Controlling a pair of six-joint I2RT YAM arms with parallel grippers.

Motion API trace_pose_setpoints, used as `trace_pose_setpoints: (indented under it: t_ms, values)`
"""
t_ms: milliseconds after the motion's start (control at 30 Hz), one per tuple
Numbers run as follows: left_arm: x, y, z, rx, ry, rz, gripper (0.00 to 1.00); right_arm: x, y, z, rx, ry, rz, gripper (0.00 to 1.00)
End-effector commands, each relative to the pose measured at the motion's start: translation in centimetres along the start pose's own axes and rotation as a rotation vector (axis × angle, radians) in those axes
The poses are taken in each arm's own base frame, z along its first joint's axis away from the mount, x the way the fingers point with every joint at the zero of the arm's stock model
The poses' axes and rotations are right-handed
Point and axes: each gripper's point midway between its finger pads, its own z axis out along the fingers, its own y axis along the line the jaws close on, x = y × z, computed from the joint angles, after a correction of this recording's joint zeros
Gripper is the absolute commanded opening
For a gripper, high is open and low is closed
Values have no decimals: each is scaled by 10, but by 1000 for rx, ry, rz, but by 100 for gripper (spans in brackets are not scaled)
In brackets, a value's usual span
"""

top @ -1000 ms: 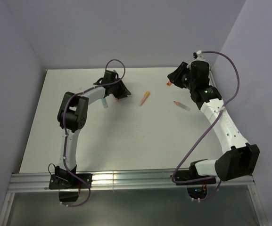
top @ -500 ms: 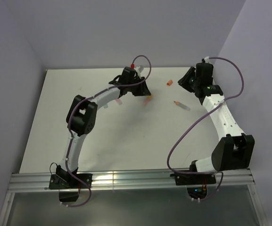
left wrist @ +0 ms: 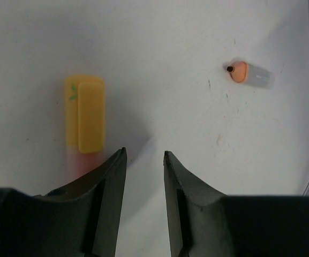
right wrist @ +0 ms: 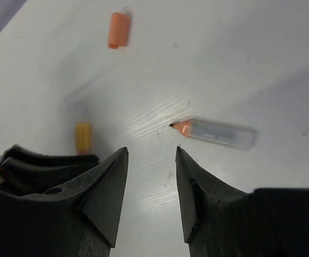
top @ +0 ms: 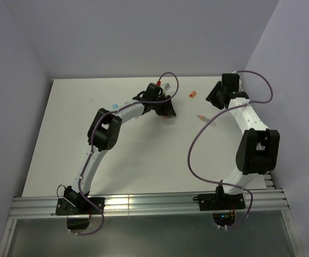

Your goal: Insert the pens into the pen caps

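A pen with a yellow cap (left wrist: pixel 84 120) on a pale pink body lies on the white table, just left of my left gripper (left wrist: pixel 144 155). That gripper is open with only bare table between its fingers, and its left finger overlaps the pink end. A clear pen with an orange tip (right wrist: pixel 216 133) (top: pixel 206 119) lies uncapped just ahead and right of my right gripper (right wrist: pixel 151 151), which is open and empty. The loose orange pen cap (right wrist: pixel 118 30) (top: pixel 192 95) lies farther off, between the two grippers in the top view.
My left gripper's black body (right wrist: pixel 36 166) shows at the left of the right wrist view, close to the yellow-capped pen (right wrist: pixel 83 136). A small pale blue piece (top: pixel 115 106) lies beside the left arm. Purple walls close the table at the back and sides.
My left arm has swung right to the yellow-capped pen. My right gripper has opened and drawn back right, away from the orange cap, which stays on the table.
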Motion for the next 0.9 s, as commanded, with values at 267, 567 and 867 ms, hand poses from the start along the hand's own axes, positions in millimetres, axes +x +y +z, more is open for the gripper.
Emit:
trace_pose_setpoints:
  t_ms: [267, 567, 867]
  values:
    - [-21, 8, 4, -72, -69, 25, 39, -10, -45, 70, 189, 78, 22, 50]
    - [-27, 35, -5, -222, -102, 26, 38, -2, -71, 90, 269, 128, 29, 50]
    - [-35, 52, -26, -248, -134, -35, 36, 15, -93, 105, 324, 201, 37, 49]
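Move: The orange pen lies almost directly below the right hand, some 15 cm down and about 1 cm back and 1 cm to its right; its orange cap is about 17 cm ahead and 5 cm left of that hand, at table level. Beside the left hand, the yellow-capped pen lies some 2 cm ahead, 2 cm left and 3 cm below; the pink pen is roughly 18 cm left and 3 cm ahead of that hand. Down goes the right hand about 12 cm towards the orange pen, sliding some 6 cm right, with a little forward reach early on, fingers staying open and tipping about 20 degrees steeper. Meanwhile the left hand, its gap nearly unchanged, eases forward and left past its start, turning slightly counter-clockwise and pushing the yellow-capped pen along with the side of a finger. ##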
